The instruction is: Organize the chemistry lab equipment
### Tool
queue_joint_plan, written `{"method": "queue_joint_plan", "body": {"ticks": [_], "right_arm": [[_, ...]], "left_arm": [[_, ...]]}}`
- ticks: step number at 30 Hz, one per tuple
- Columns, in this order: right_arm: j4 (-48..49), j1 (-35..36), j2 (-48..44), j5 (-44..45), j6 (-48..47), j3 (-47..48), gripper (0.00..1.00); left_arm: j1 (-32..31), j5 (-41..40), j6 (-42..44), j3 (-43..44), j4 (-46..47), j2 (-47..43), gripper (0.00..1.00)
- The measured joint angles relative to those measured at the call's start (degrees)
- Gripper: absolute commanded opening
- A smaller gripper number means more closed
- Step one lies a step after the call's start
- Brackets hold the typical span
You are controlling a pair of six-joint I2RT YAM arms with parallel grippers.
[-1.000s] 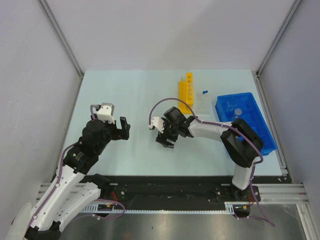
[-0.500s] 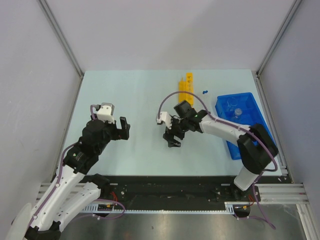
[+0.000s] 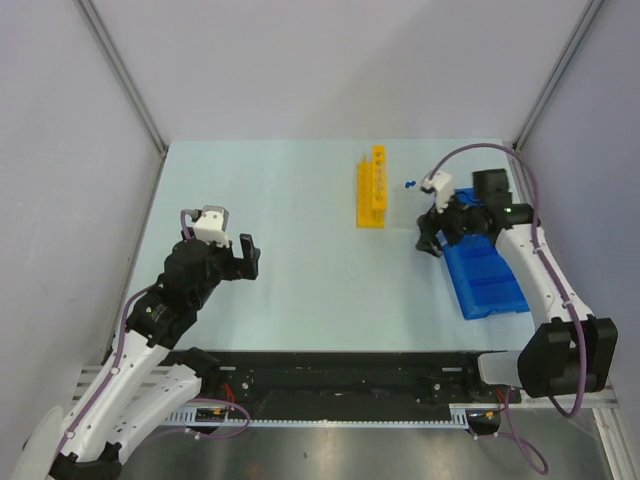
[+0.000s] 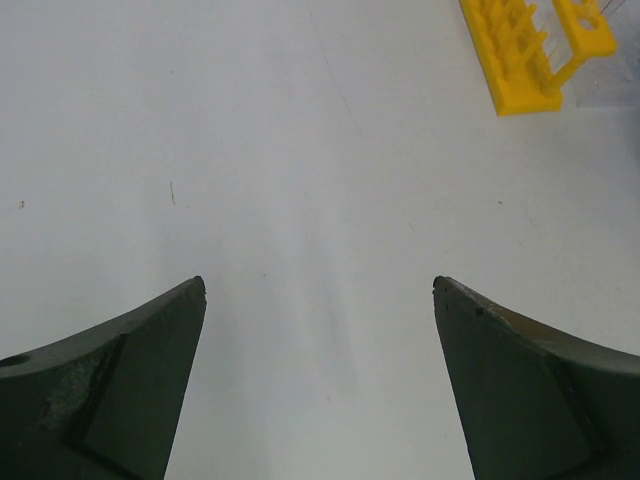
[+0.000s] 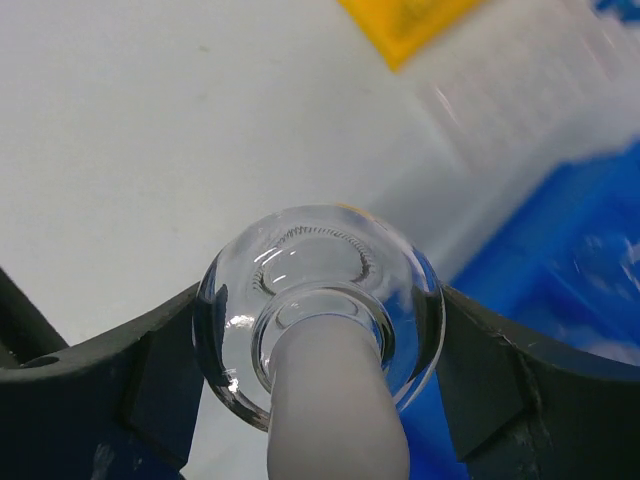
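Observation:
My right gripper is shut on the round body of a small clear flask, one finger on each side; its white stopper points toward the wrist camera. Flask and gripper hang over the left edge of the blue compartmented bin, whose blue floor lies just beside the glass. The yellow holed tube rack stands behind and to the left. Two blue caps of thin tubes show beside it. My left gripper is open over bare table, nothing between its fingers.
A faint clear tray lies between the rack and the bin. The rack's near end shows at the top right of the left wrist view. Grey walls and metal rails bound the table on three sides.
The right arm has swung from the table's middle to the right with the flask in its grip, ending at the bin's left edge. The left arm has not moved.

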Motion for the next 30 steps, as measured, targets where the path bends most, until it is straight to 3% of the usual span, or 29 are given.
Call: {"method": "queue_joint_plan", "body": {"ticks": [6, 12, 30], "right_arm": [[-3.58, -18.71, -1.11, 0.90, 0.81, 0.00, 0.41], [-3.91, -30.73, 0.83, 2.14, 1.99, 0.02, 0.41], [2.54, -33.33, 11.26, 6.38, 5.14, -6.36, 0.43]], "left_arm": [[0.00, 0.02, 0.15, 0.00, 0.00, 0.00, 1.00], [0.00, 0.09, 0.15, 0.00, 0.00, 0.00, 1.00], [0.00, 0.31, 0.17, 0.00, 0.02, 0.07, 1.00]]}}
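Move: About 21 cm to the right of the right hand, nearly level with it in the forward direction and 16 cm below, lies the blue bin's middle compartment, where its white-topped glass vessel is headed. The clear glass cup in the bin is some 17 cm right and 9 cm ahead, the clear tray 12 cm ahead and 3 cm left, the yellow rack 18 cm ahead and 13 cm left. From the left hand that compartment is roughly 62 cm right and 7 cm ahead. Sweeping quickly some 20 cm to the right over the blue bin's near-left rim, the right hand carries the already gripped glass vessel and swings about 40 degrees clockwise on the way. Above the middle compartment it then lowers the vessel about 10 cm nearly straight down, tipping the fingers further downward, grip kept throughout. ##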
